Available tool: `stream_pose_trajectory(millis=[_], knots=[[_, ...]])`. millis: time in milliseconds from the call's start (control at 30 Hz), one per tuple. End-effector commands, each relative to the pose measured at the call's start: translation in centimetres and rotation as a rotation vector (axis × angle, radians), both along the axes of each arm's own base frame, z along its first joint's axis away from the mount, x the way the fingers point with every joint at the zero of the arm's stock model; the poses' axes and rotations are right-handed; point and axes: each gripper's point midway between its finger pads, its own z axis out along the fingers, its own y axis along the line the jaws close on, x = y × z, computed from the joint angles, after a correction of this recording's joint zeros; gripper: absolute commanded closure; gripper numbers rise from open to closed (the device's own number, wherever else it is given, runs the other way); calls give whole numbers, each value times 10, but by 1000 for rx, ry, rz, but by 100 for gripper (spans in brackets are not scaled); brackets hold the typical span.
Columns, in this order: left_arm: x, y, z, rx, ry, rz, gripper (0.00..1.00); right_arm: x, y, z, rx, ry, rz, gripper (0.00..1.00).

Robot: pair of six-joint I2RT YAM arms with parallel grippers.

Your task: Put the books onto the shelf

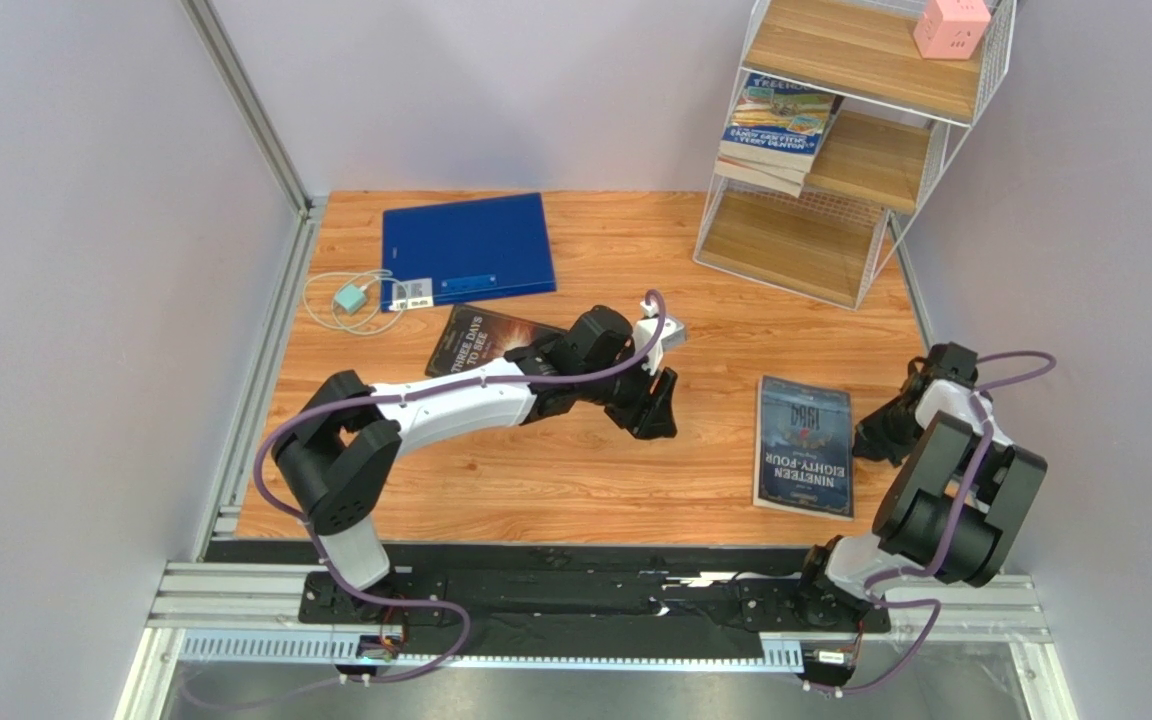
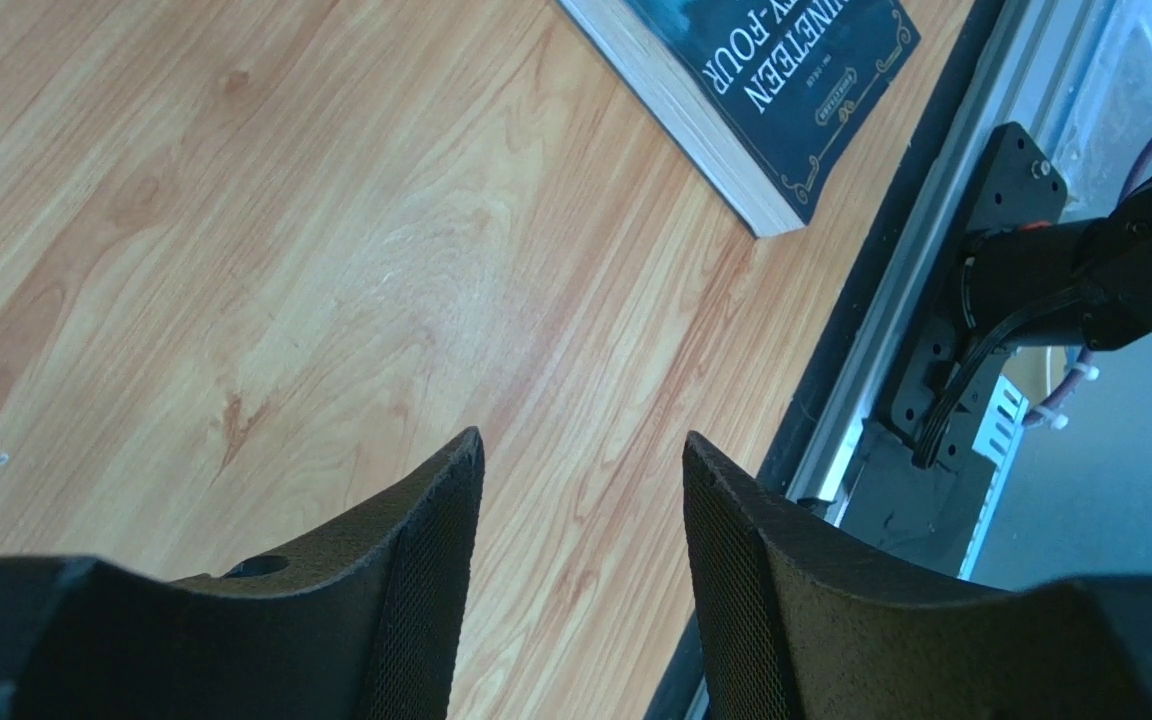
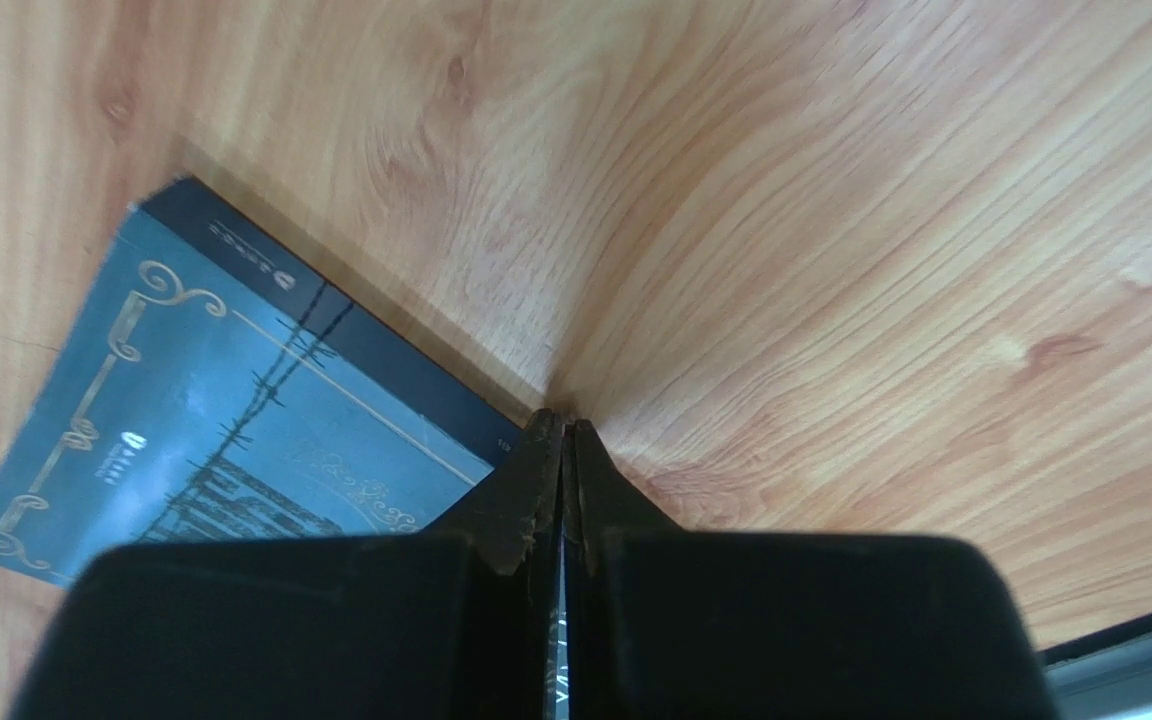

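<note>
The navy "Nineteen Eighty-Four" book (image 1: pixel 805 443) lies flat on the table at the right. My right gripper (image 1: pixel 880 438) is shut, its tips (image 3: pixel 560 423) down on the wood right against that book's (image 3: pixel 237 420) dark edge; nothing clearly sits between the fingers. My left gripper (image 1: pixel 657 408) hovers open over bare wood mid-table, empty (image 2: pixel 582 450), with the navy book's corner (image 2: pixel 778 75) ahead of it. The dark "Three Days to See" book (image 1: pixel 477 342) lies partly under the left arm. Other books (image 1: pixel 775 132) are stacked on the middle board of the white wire shelf (image 1: pixel 793 240).
A large blue binder (image 1: pixel 467 248) lies at the back left, with a small teal device (image 1: pixel 349 297) and a white tag (image 1: pixel 411 294) beside it. A pink cube (image 1: pixel 952 27) sits on the shelf's top board. Walls close in on both sides.
</note>
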Motion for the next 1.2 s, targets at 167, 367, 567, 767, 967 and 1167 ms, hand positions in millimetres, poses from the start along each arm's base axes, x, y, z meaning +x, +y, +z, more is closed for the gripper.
stream_pose_trajectory(millis=[167, 367, 567, 767, 967, 1167], knots=[[-2, 17, 14, 5, -68, 16, 42, 8, 27, -24, 25, 20, 88, 100], [-4, 26, 3, 34, -56, 39, 42, 24, 83, -25, 42, 35, 264, 100], [-1, 40, -17, 113, -42, 100, 42, 48, 165, -3, 20, -7, 487, 100], [8, 62, -25, 183, -43, 169, 42, 62, 270, -6, 4, 53, 794, 100], [20, 94, -27, 211, -40, 250, 41, 64, 326, 2, -127, 46, 931, 100], [36, 129, -32, 244, -31, 322, 41, 62, 303, 53, -130, -131, 797, 100]])
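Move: The Nineteen Eighty-Four book lies flat just left of my right hand: its middle is about 8 cm to the left and 1 cm ahead at fingertip height, with the spine edge right beside my shut fingers. The shelf's lowest board is some 28 cm ahead and 9 cm to the left. My left hand hovers with the book about 22 cm to its right, 1 cm back and 11 cm below. With fingers still shut and low at the table, my right hand sweeps about 33 cm left, swinging some 8 cm forward on the way. It pushes the book along by its spine side while turning about 55 degrees counter-clockwise, then draws back about 3 cm at the end. My left hand, open and empty, withdraws about 11 cm left, sinking some 4 cm. ##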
